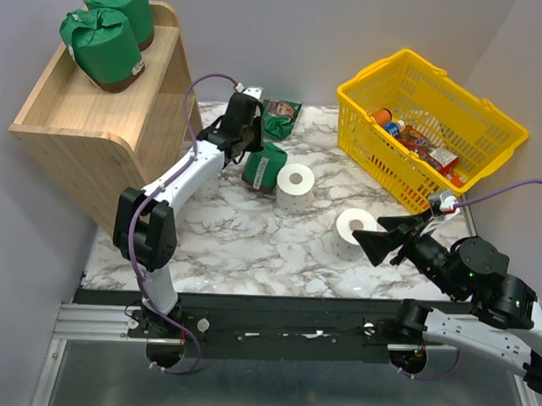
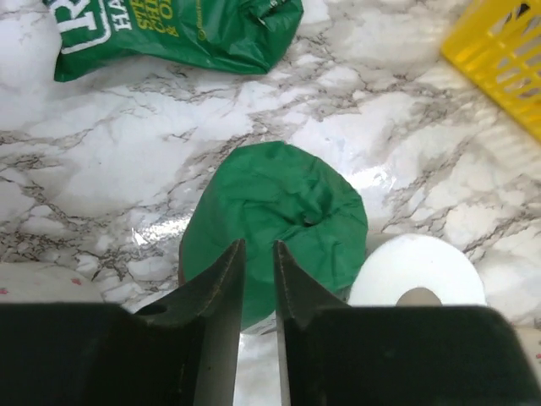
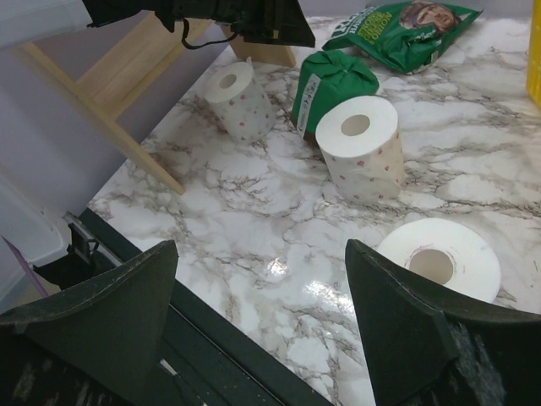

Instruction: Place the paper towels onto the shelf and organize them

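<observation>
The wooden shelf [image 1: 105,117] stands at the back left, with two green-wrapped paper towel rolls [image 1: 103,44] on its top tray. A third green roll [image 1: 263,165] [image 2: 275,211] [image 3: 331,80] leans tilted on the marble table. My left gripper [image 1: 248,149] [image 2: 258,245] hovers just above it, jaws nearly together with nothing between them. Next to that green roll stands a white roll [image 1: 296,184] [image 2: 418,271] [image 3: 362,148]. Another white roll [image 1: 355,231] [image 3: 438,254] is next to my right gripper [image 1: 369,238] [image 3: 262,249], which is wide open and empty. A third white roll [image 3: 241,100] stands by the shelf's foot.
A flat green snack bag [image 1: 280,117] [image 2: 169,34] [image 3: 406,25] lies behind the green roll. A yellow basket [image 1: 373,73] holding bottles and packets stands at the back right. The left arm stretches along the shelf's front.
</observation>
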You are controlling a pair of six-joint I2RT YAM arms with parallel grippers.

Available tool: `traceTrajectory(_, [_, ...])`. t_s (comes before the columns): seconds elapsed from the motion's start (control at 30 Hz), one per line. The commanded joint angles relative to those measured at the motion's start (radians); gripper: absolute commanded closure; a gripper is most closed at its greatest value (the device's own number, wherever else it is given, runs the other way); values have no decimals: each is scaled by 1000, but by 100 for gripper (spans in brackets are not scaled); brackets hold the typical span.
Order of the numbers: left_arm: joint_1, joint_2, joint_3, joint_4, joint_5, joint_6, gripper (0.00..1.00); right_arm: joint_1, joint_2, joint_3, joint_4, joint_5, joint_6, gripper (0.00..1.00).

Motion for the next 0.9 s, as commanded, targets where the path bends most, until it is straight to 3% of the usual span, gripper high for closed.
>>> traceTrajectory(0.0, [41, -40, -117, 87, 81, -80, 60, -1, -13, 12, -16, -23, 17, 11])
traceTrajectory(0.1, [41, -65, -137, 64, 70, -65, 43, -1, -8, 23, -22, -31, 15, 12])
traceTrajectory(0.17, [40, -95, -110, 41, 73, -34, 41, -1, -6, 31, -29, -31, 15, 11])
traceTrajectory(0.3, [33, -118, -27, -61, 64, 63, 29, -1, -9, 34, -32, -26, 18, 11])
traceTrajectory(0.4, [9, -92, 44, -155, 41, 101, 26, -1, -8, 35, -31, -27, 24, 12])
traceTrajectory(0.63, [-112, -97, -1, -219, -157, 213, 23, -2, -9, 41, -46, -54, 51, 11])
traceTrajectory(0.87, [-123, -86, -58, -212, -181, 264, 23, -1, -25, 44, -65, -52, 74, 11])
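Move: The green paper towel package sits tilted about 10 cm below my left hand, some 2 cm back and 2 cm to its right. From that hand, a white roll stands about 8 cm back and 10 cm right, another roll about 16 cm left and 4 cm back, and the green snack bag lies 13 cm ahead, 1 cm right. From my right hand the package is roughly 28 cm ahead, 26 cm left and 23 cm lower. I spread my left hand's nearly shut fingers wide, dipping about 3 cm down and 2 cm left at the package's wrapping. Then I lift some 7 cm and draw back and slightly right while sinking again, ending about 6 cm farther back at the starting height, above the package and the white roll beside it. My wrist rolls its left side up some 15 degrees and swings about 10 degrees clockwise. ##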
